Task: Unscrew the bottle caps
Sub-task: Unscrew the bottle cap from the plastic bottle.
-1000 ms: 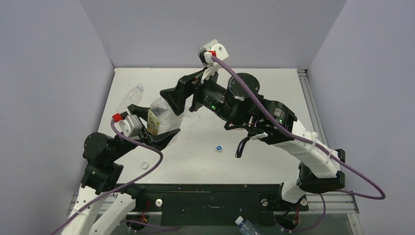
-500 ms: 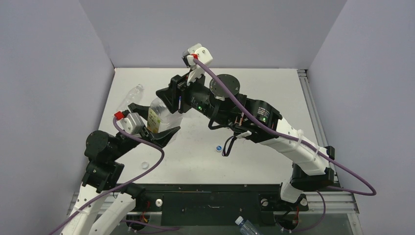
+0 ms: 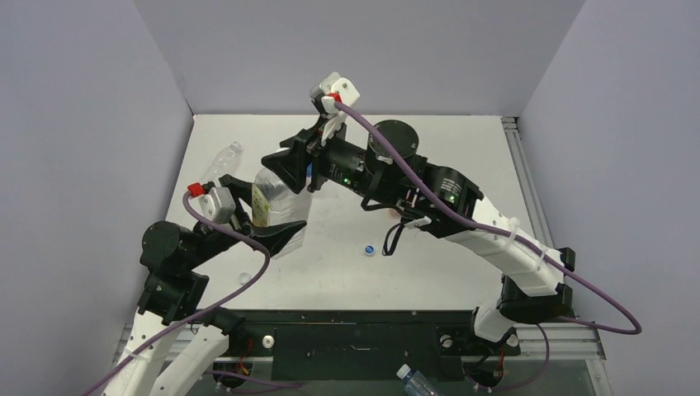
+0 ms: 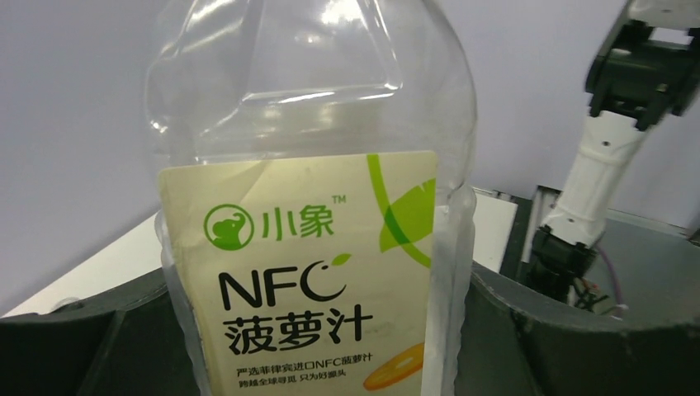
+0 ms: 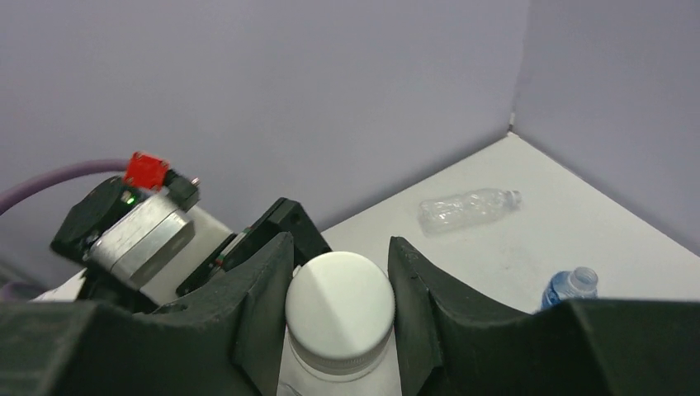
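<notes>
A clear juice bottle [image 3: 277, 200] with a cream label is held upright above the table at left of centre. My left gripper [image 3: 266, 221] is shut on its body; the wrist view shows the label [image 4: 314, 272] filling the space between the dark fingers [image 4: 578, 338]. The bottle's white bottle cap [image 5: 339, 299] sits on its neck. My right gripper [image 5: 339, 290] reaches in from the right at the bottle's top [image 3: 290, 165], both fingers [image 5: 262, 305] pressed on the cap's sides. A loose blue cap with a white top [image 3: 370, 248] lies on the table.
An empty clear bottle [image 3: 221, 161] lies at the far left by the wall, also in the right wrist view [image 5: 466, 208]. A blue-labelled bottle [image 5: 569, 289] stands near it. A small pale cap [image 3: 244, 278] lies near the left arm. Another bottle [image 3: 413, 381] lies below the table's front edge.
My right gripper has moved left onto the bottle's top and closed from wide open onto the white cap. The left gripper has kept its hold on the bottle.
</notes>
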Available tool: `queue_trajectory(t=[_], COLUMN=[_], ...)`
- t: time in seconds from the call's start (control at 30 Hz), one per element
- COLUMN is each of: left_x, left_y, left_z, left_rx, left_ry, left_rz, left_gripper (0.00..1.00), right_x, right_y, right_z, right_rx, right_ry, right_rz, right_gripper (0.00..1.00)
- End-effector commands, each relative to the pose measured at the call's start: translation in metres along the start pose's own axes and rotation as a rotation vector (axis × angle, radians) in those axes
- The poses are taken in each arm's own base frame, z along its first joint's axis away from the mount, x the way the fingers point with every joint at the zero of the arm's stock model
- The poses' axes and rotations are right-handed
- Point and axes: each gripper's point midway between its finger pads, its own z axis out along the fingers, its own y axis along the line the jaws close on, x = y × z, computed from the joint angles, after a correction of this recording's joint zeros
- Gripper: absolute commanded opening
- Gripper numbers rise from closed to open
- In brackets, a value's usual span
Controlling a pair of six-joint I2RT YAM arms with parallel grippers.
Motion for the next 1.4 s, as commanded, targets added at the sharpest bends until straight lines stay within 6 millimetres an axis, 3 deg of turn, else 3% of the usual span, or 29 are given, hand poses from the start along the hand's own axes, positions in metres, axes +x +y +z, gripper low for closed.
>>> queue_trajectory(t=[0.0,0.17,0.27,0.43,0.5,0.63,0.67,0.73,0.8,0.97,1.0,1.1,1.37], left_x=[-0.038,-0.054,-0.058,-0.061,-0.061,-0.059,-0.058,-0.056,-0.055,-0.047,-0.046,-0.039,-0.02], left_y=[-0.051,-0.073,-0.077,-0.082,-0.083,-0.08,-0.078,-0.075,-0.069,-0.042,-0.036,-0.024,-0.003], left_z=[-0.005,-0.013,-0.016,-0.016,-0.016,-0.015,-0.014,-0.013,-0.01,-0.001,0.0,0.002,0.001], left_rx=[0.239,0.334,0.349,0.38,0.389,0.377,0.37,0.351,0.323,0.192,0.16,0.116,0.03], left_ry=[-0.057,-0.045,-0.043,-0.033,-0.028,-0.031,-0.032,-0.038,-0.045,-0.063,-0.067,-0.063,-0.031], left_rz=[-0.082,-0.118,-0.12,-0.122,-0.121,-0.108,-0.105,-0.096,-0.081,-0.042,-0.039,0.014,0.12], left_gripper=[0.0,0.0,0.0,0.0,0.0,0.0,0.0,0.0,0.0,0.0,0.0,0.0,0.0], right_x=[-0.025,-0.033,-0.032,-0.029,-0.031,-0.037,-0.04,-0.047,-0.056,-0.053,-0.058,-0.047,-0.039], right_y=[0.065,0.104,0.112,0.11,0.1,0.06,0.045,0.027,0.018,0.021,0.015,0.01,0.0], right_z=[-0.04,-0.085,-0.096,-0.094,-0.087,-0.067,-0.06,-0.061,-0.068,-0.069,-0.064,-0.053,-0.025], right_rx=[-0.454,-0.815,-0.895,-0.906,-0.845,-0.566,-0.459,-0.341,-0.268,-0.128,-0.066,0.036,0.149], right_ry=[-0.06,-0.066,-0.058,-0.049,-0.055,-0.084,-0.099,-0.131,-0.167,-0.157,-0.163,-0.107,-0.09], right_rz=[-0.053,-0.046,-0.046,-0.048,-0.045,-0.087,-0.082,-0.082,-0.074,-0.088,-0.083,-0.078,-0.035], right_gripper=[0.0,0.0,0.0,0.0,0.0,0.42,0.63,0.76,0.78,0.8,0.8,0.81,0.82])
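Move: The white cap is already between the right hand's closed fingers, with the body of the upright clear juice bottle roughly 13 cm straight below. The left hand already holds that bottle, the cap lying about 14 cm above it and 1 cm ahead and to its right. Some 50 cm below the right hand, on the table, another clear bottle lies 28 cm ahead and 20 cm left, and a loose blue cap about 5 cm ahead and 14 cm right. Right hand twists the cap counter-clockwise about 40 degrees, opens, and swings back; left counter-turns the bottle, then returns. ##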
